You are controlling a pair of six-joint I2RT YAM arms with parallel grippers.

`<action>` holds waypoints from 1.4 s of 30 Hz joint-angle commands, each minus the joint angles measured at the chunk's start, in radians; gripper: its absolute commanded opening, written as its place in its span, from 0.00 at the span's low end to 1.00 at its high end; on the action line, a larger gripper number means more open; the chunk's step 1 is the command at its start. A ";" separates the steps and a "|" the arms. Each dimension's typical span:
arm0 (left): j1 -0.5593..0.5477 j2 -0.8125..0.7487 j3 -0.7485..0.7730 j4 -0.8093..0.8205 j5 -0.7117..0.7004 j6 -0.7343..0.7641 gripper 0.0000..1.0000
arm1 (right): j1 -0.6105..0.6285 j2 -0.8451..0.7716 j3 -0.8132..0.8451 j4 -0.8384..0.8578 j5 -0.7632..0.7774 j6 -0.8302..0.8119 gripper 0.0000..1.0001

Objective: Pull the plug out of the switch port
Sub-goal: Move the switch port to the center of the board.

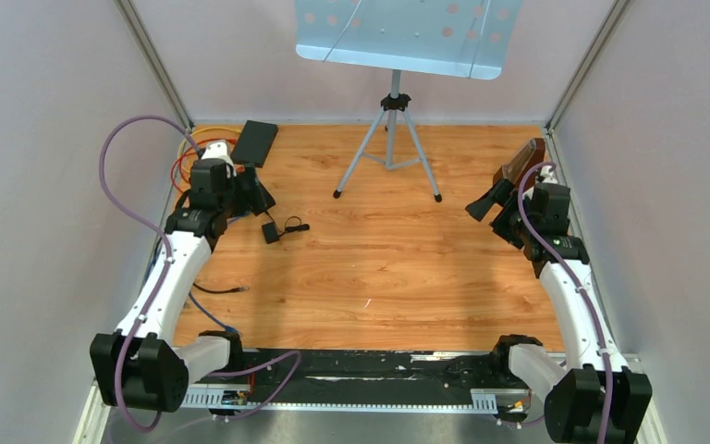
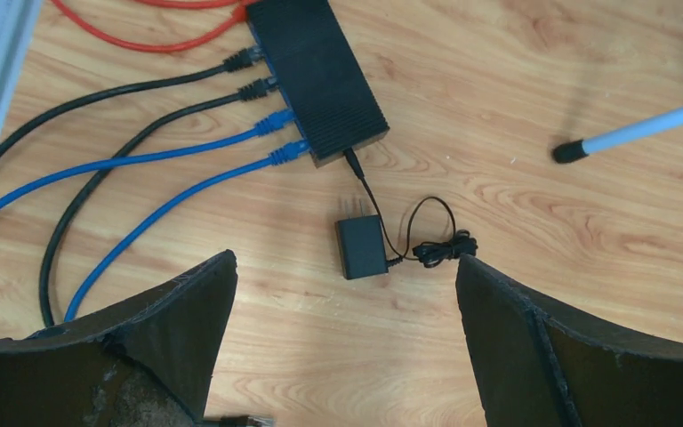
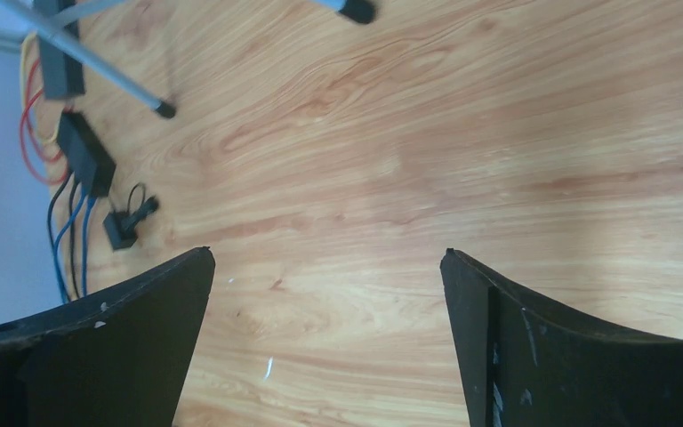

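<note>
The black switch (image 2: 316,71) lies on the wooden table at the upper left of the left wrist view. Along its left side a red plug, two black plugs (image 2: 251,87) and two blue plugs (image 2: 286,153) sit in its ports. A thin power lead runs from its near end to a black adapter (image 2: 360,247). My left gripper (image 2: 346,258) is open and empty, above the table just short of the adapter. My right gripper (image 3: 327,258) is open and empty, raised at the far right (image 1: 485,205). The switch shows small in the right wrist view (image 3: 84,153).
A tripod (image 1: 390,139) carrying a blue perforated tray stands at the back middle; one foot (image 2: 569,151) is right of the switch. A second black box (image 1: 254,141) lies at the back left. A loose black cable end (image 1: 231,289) lies by the left arm.
</note>
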 commanded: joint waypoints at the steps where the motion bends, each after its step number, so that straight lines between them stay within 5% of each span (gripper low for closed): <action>1: 0.000 -0.142 -0.008 0.097 -0.116 -0.111 1.00 | 0.042 -0.018 0.048 0.026 -0.121 -0.010 1.00; 14: 0.000 -0.218 0.019 -0.130 0.010 -0.040 1.00 | 0.078 -0.117 -0.012 0.176 -0.104 0.185 1.00; 20: -0.001 -0.188 0.007 -0.150 0.109 -0.034 1.00 | 0.100 -0.114 0.013 0.145 -0.143 0.083 1.00; 28: 0.001 -0.058 0.033 -0.242 0.048 -0.081 1.00 | 0.137 -0.016 0.038 0.088 -0.265 0.046 1.00; 36: 0.002 0.036 0.018 -0.250 0.131 -0.072 1.00 | 0.169 0.094 0.056 0.084 -0.391 0.019 1.00; 42: 0.002 0.190 0.035 -0.252 0.172 -0.046 1.00 | 0.303 0.153 0.085 0.062 -0.307 -0.041 1.00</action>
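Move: The switch port lies some 17 cm ahead of the left hand, about 4 cm left and 18 cm below. Its power adapter is nearly underneath, about 3 cm ahead and 1 cm right; the cable bundle is 4 cm ahead and 8 cm right, and a loose black cable end about 11 cm back and 7 cm left. From the right hand, the switch port is about 19 cm ahead and 54 cm left; the tripod's right foot is roughly 16 cm ahead and 7 cm left. Up about 6 cm and then down well past its starting height, the left hand also backs off some 4 cm to the near side of the adapter while its fingers tip about 20 degrees farther down. The right hand sweeps about 11 cm left across bare table towards the switch port's side, rising and sinking again on the way and turning counter-clockwise. Both stay wide open, touching nothing. ##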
